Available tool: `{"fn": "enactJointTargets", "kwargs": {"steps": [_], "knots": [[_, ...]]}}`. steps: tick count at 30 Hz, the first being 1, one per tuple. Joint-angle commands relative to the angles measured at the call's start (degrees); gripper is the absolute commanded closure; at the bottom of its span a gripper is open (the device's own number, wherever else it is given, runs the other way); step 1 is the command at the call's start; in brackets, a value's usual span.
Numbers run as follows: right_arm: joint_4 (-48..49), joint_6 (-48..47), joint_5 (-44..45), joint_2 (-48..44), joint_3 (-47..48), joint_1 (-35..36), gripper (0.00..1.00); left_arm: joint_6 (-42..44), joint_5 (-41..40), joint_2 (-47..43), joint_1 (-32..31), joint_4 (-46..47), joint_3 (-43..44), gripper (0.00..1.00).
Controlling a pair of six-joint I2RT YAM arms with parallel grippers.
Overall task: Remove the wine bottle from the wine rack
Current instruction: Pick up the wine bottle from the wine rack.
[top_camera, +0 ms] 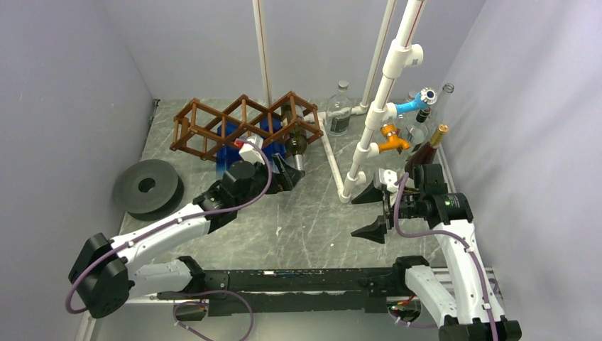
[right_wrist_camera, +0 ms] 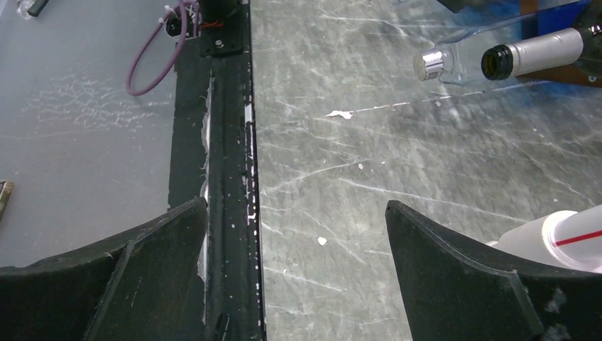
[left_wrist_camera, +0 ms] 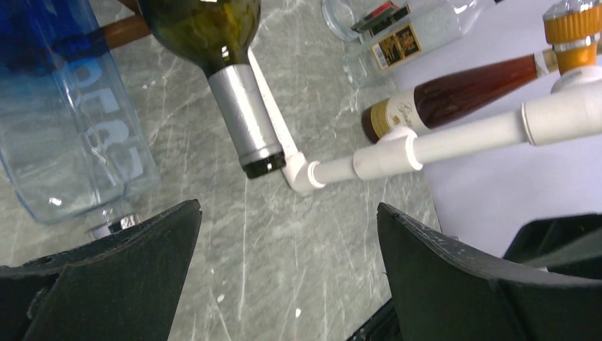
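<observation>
The brown wooden wine rack (top_camera: 241,122) stands at the back of the table. A dark green wine bottle (top_camera: 294,140) lies in its right-hand cell, its silver-foiled neck (left_wrist_camera: 245,121) pointing out toward the front. My left gripper (top_camera: 287,172) is just in front of that neck, open, with nothing between its fingers (left_wrist_camera: 287,210). In the right wrist view the bottle's mouth (right_wrist_camera: 529,55) shows at the far upper right. My right gripper (top_camera: 374,212) hangs open and empty over the table on the right (right_wrist_camera: 297,206).
A blue-tinted glass bottle (left_wrist_camera: 71,121) lies under the rack beside the wine bottle. A white PVC pipe frame (top_camera: 376,106) stands right of the rack, its floor pipe (left_wrist_camera: 280,135) clear of the bottle's neck. Further bottles (top_camera: 424,138) lean at the right wall. A grey disc (top_camera: 149,188) sits left.
</observation>
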Motion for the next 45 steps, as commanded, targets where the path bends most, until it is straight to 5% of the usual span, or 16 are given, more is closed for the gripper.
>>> {"fn": "enactJointTargets", "kwargs": {"steps": [1,13,45], "knots": [[1.9,-1.3,-2.3,-1.6,-1.1,0.1,0.01,-2.0,-3.6,4.1,-0.2,10.7,0.8,0.01],[4.2,0.9,-0.6,-4.0,-2.5,0.1,0.01,-3.3,-7.4,15.8,0.7,10.1,7.2,0.03],[5.8,1.6,1.1,-3.2,-3.7,0.1,0.01,-4.3,0.9,30.5,5.8,24.0,10.4,0.3]]}}
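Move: The wine bottle in the rack's right bay has its middle about 19 cm ahead of the left hand, 3 cm to its right and 8 cm below; its neck points back towards the robot. The blue bottle lies about 14 cm ahead and 4 cm left of the hand, well below. The rack's middle is some 20 cm ahead and 13 cm left. From the right hand, the wine bottle is roughly 31 cm ahead and 20 cm left. No grip on the bottle can be seen yet: the left hand comes in over its neck, one finger to either side by the shoulder. It reaches about 10 cm forward towards the rack while sinking some 6 cm and easing a little right, the wrist swinging slightly counter-clockwise. The fingers start wide open and close by over a quarter on the way. ##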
